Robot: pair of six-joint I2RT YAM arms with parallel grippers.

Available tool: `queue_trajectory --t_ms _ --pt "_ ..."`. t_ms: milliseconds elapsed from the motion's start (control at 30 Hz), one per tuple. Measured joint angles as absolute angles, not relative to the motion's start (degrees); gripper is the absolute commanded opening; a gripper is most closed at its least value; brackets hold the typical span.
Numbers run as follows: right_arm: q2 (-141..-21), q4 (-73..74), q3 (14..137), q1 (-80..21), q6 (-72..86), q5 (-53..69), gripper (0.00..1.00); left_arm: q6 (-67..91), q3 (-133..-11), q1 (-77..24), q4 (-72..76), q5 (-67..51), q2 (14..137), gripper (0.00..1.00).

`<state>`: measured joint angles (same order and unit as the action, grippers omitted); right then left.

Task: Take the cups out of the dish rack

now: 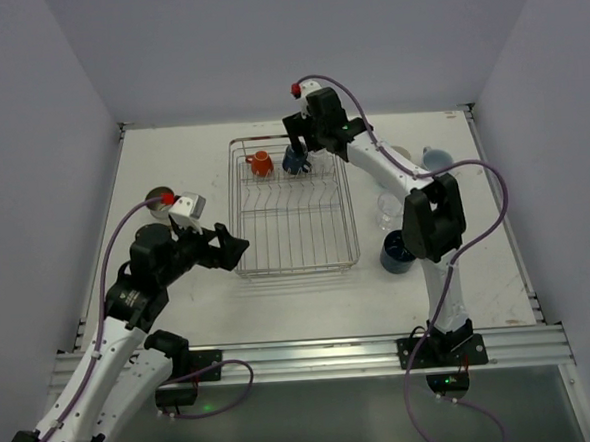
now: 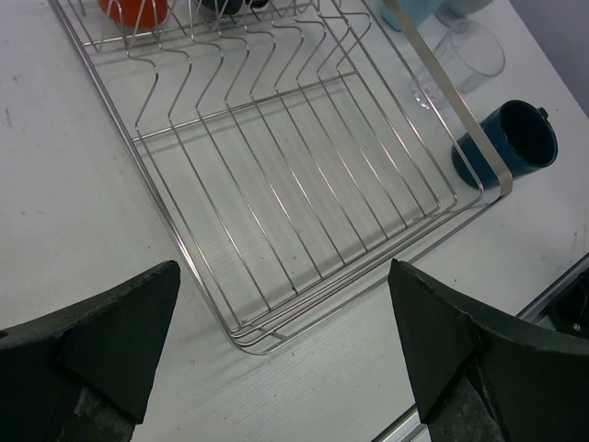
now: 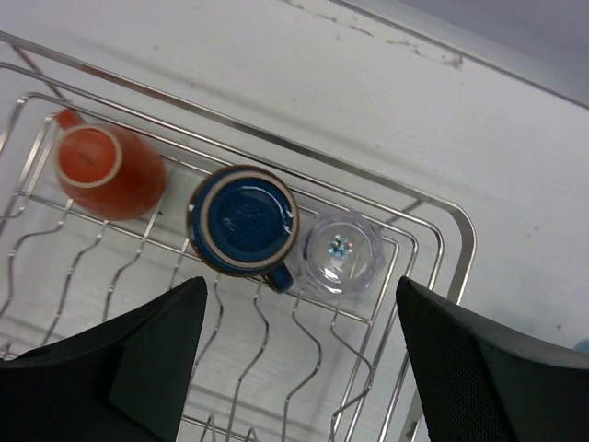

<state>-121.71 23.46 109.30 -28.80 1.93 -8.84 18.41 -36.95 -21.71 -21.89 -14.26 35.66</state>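
The dish rack (image 1: 237,215) is a silver wire basket in the middle of the table. At its far end an orange mug (image 1: 260,163), a dark blue mug (image 1: 293,160) and a clear glass stand upside down. The right wrist view looks straight down on the orange mug (image 3: 106,170), the dark blue mug (image 3: 243,219) and the clear glass (image 3: 342,253). My right gripper (image 3: 299,290) hovers open above them, holding nothing. My left gripper (image 2: 282,276) is wide open and empty over the near left corner of the rack (image 2: 166,216).
On the table right of the rack stand a dark blue mug (image 1: 395,252), a clear glass (image 1: 387,210) and a light blue mug (image 1: 434,158). A dark cup (image 1: 158,198) shows behind the left arm. The table's metal front rail (image 1: 313,355) runs along the near edge.
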Motion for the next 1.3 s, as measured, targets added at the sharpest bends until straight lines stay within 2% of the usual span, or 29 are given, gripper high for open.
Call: queue_trajectory --t_ms 433,800,1167,1233,1300 --pt "-131.63 26.83 125.6 -28.08 -0.84 4.12 0.87 18.41 -36.95 -20.49 -21.91 -14.24 37.3 1.0" --pt "-135.59 28.84 126.1 -27.53 -0.6 7.05 0.86 18.41 -36.95 -19.92 -21.91 -14.26 37.71 1.0" --pt "-138.82 29.21 128.16 -27.53 -0.78 6.61 0.92 18.41 -36.95 -19.86 -21.91 -14.26 37.93 1.0" --pt "-139.39 29.1 128.31 -27.53 -0.84 6.79 0.89 18.41 -36.95 -19.73 -21.89 -14.26 37.98 1.0" --pt "-139.76 29.1 128.31 -27.55 -0.97 7.05 0.82 18.41 -36.95 -19.51 -21.91 -14.26 38.0 1.0"
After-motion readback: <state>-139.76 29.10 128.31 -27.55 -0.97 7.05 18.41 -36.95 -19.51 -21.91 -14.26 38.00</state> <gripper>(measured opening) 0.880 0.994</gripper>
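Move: Upside down in the far row of the rack, the blue mug lies about 5 cm ahead of the right hand, 5 cm to its left and 11 cm below. At about that height, the orange mug stands 5 cm ahead and 16 cm left of the hand, and the clear glass 5 cm ahead and 2 cm right. From the left hand the blue mug is roughly 34 cm ahead, 17 cm right and 16 cm lower. Swinging left off the clear glass to the blue mug, the right hand first goes about 5 cm left and a little forward while lifting some 3 cm, then sinks about 9 cm until its wide-open fingertips straddle the upturned mug base. Meanwhile the wrist turns nearly 15 degrees counter-clockwise and tips slightly farther down; the fingers stay open. ##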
